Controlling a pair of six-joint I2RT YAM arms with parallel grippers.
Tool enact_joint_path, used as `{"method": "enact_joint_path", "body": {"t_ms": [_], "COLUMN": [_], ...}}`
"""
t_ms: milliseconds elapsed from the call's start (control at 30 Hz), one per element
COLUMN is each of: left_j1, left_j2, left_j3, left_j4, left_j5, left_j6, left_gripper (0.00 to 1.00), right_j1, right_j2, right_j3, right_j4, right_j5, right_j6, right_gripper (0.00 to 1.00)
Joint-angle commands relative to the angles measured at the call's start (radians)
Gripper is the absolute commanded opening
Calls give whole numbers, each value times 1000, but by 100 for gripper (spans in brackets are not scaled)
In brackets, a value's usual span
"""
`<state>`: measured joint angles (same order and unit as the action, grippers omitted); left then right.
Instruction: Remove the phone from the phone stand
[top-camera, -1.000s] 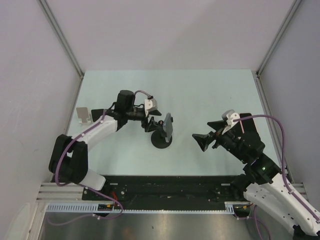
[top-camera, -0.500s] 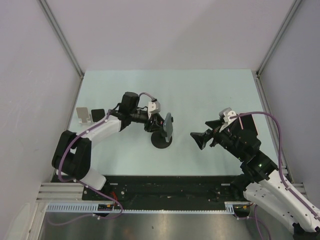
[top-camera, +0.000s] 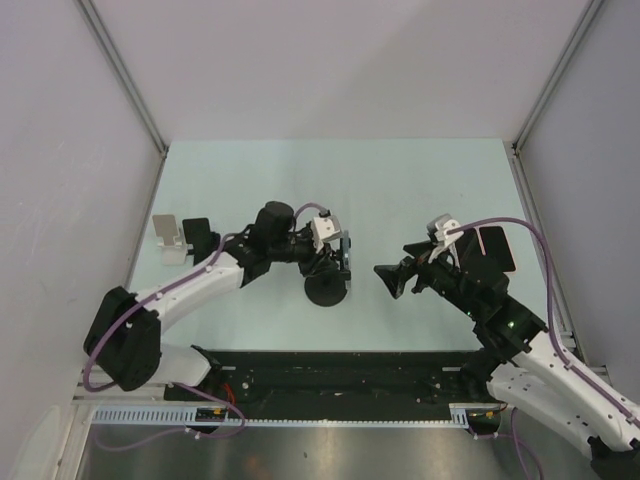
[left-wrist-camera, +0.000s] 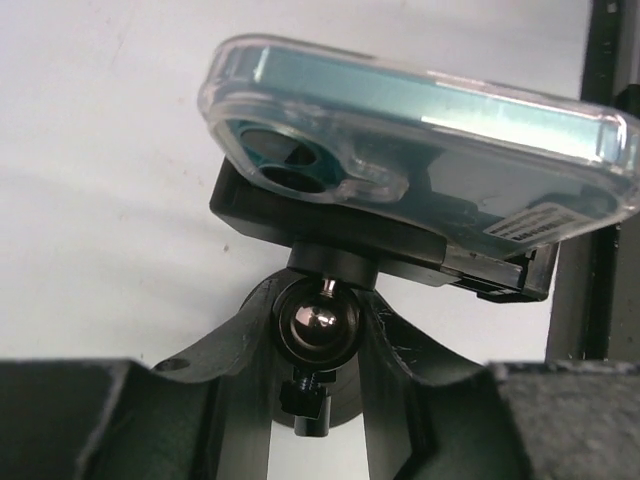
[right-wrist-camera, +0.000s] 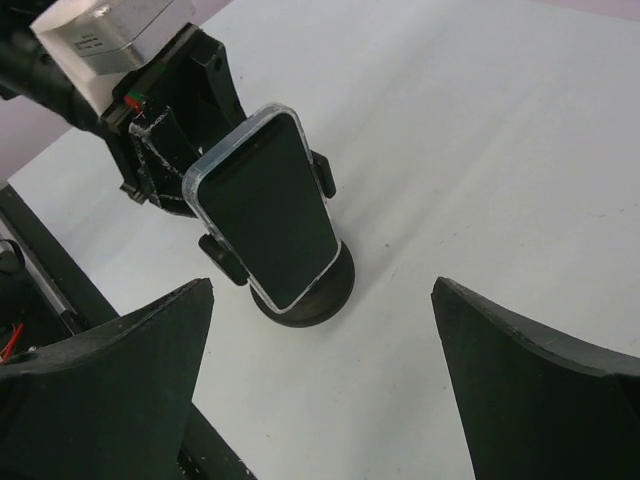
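The phone (top-camera: 345, 254), teal in a clear case, sits clamped in the black phone stand (top-camera: 327, 289) at the middle of the table. In the left wrist view the phone (left-wrist-camera: 420, 130) is overhead, above the stand's shiny ball joint (left-wrist-camera: 318, 318). My left gripper (top-camera: 326, 262) (left-wrist-camera: 320, 302) is closed on the socket around that joint, a finger touching each side. From the right, my right gripper (top-camera: 398, 280) (right-wrist-camera: 322, 300) faces the phone's dark screen (right-wrist-camera: 268, 205) with its jaws wide apart, short of it and holding nothing.
A small white holder (top-camera: 166, 236) and a black block (top-camera: 197, 234) stand at the table's left edge. A dark flat thing (top-camera: 497, 247) lies behind the right arm. Grey walls enclose three sides, and a black rail (top-camera: 330, 366) runs along the near edge.
My left arm reached right to the stand and its fingers narrowed around the ball joint socket. My right gripper drifted a little left toward the phone, still open.
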<state>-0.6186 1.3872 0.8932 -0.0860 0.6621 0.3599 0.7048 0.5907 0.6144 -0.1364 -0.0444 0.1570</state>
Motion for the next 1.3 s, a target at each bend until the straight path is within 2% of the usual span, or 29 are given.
{"method": "enact_joint_path", "body": {"t_ms": [0, 33, 167, 267, 367, 467, 667, 1000, 1100, 1200, 1267], "left_j1": [-108, -122, -156, -184, -188, -194, -204, -211, -214, -214, -216], "left_j2": [-128, -137, -177, -217, -264, -290, -297, -297, -297, -298, -306], "left_j3": [-40, -46, -97, -154, -201, -229, -231, -235, -237, -238, -244], "left_j4": [28, 31, 46, 80, 133, 166, 173, 187, 190, 190, 190], "left_j5": [-336, -443, -589, -651, -654, -645, -634, -619, -619, -627, -648], "left_j6": [-171, -235, -395, -444, -481, -489, -486, -481, -478, -477, -480], "left_gripper": [0, 0, 0, 0, 0, 0, 0, 0, 0, 0, 0], "right_j1": [59, 74, 165, 255, 352, 406, 415, 410, 409, 407, 409], "right_j2": [61, 79, 156, 233, 300, 354, 428, 521, 534, 541, 537], "right_j3": [33, 41, 74, 116, 146, 169, 183, 203, 205, 206, 206], "right_j4": [63, 66, 110, 126, 176, 214, 280, 302, 302, 290, 278], "right_j5": [110, 133, 254, 332, 441, 480, 543, 532, 540, 549, 548], "right_j6": [12, 12, 1, -16, -45, -51, -25, -33, -28, -20, -19], "right_gripper": [96, 95, 92, 90, 88, 87, 81, 66, 60, 49, 35]}}
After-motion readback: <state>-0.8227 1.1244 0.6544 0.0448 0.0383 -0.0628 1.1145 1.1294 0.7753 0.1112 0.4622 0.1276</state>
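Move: The phone, still clamped in the stand, has its middle about 10 cm left of the right hand, roughly 2 cm ahead and 3 cm below. The stand's round base is some 14 cm left, 1 cm ahead and 15 cm below. From the left hand, already gripping the stand's joint, the phone is about 5 cm to the right, level fore and aft, and 2 cm higher. Right fingers reach about 10 cm left, closing around the phone's edge; left hand turns the stand counter-clockwise some 30 degrees. ##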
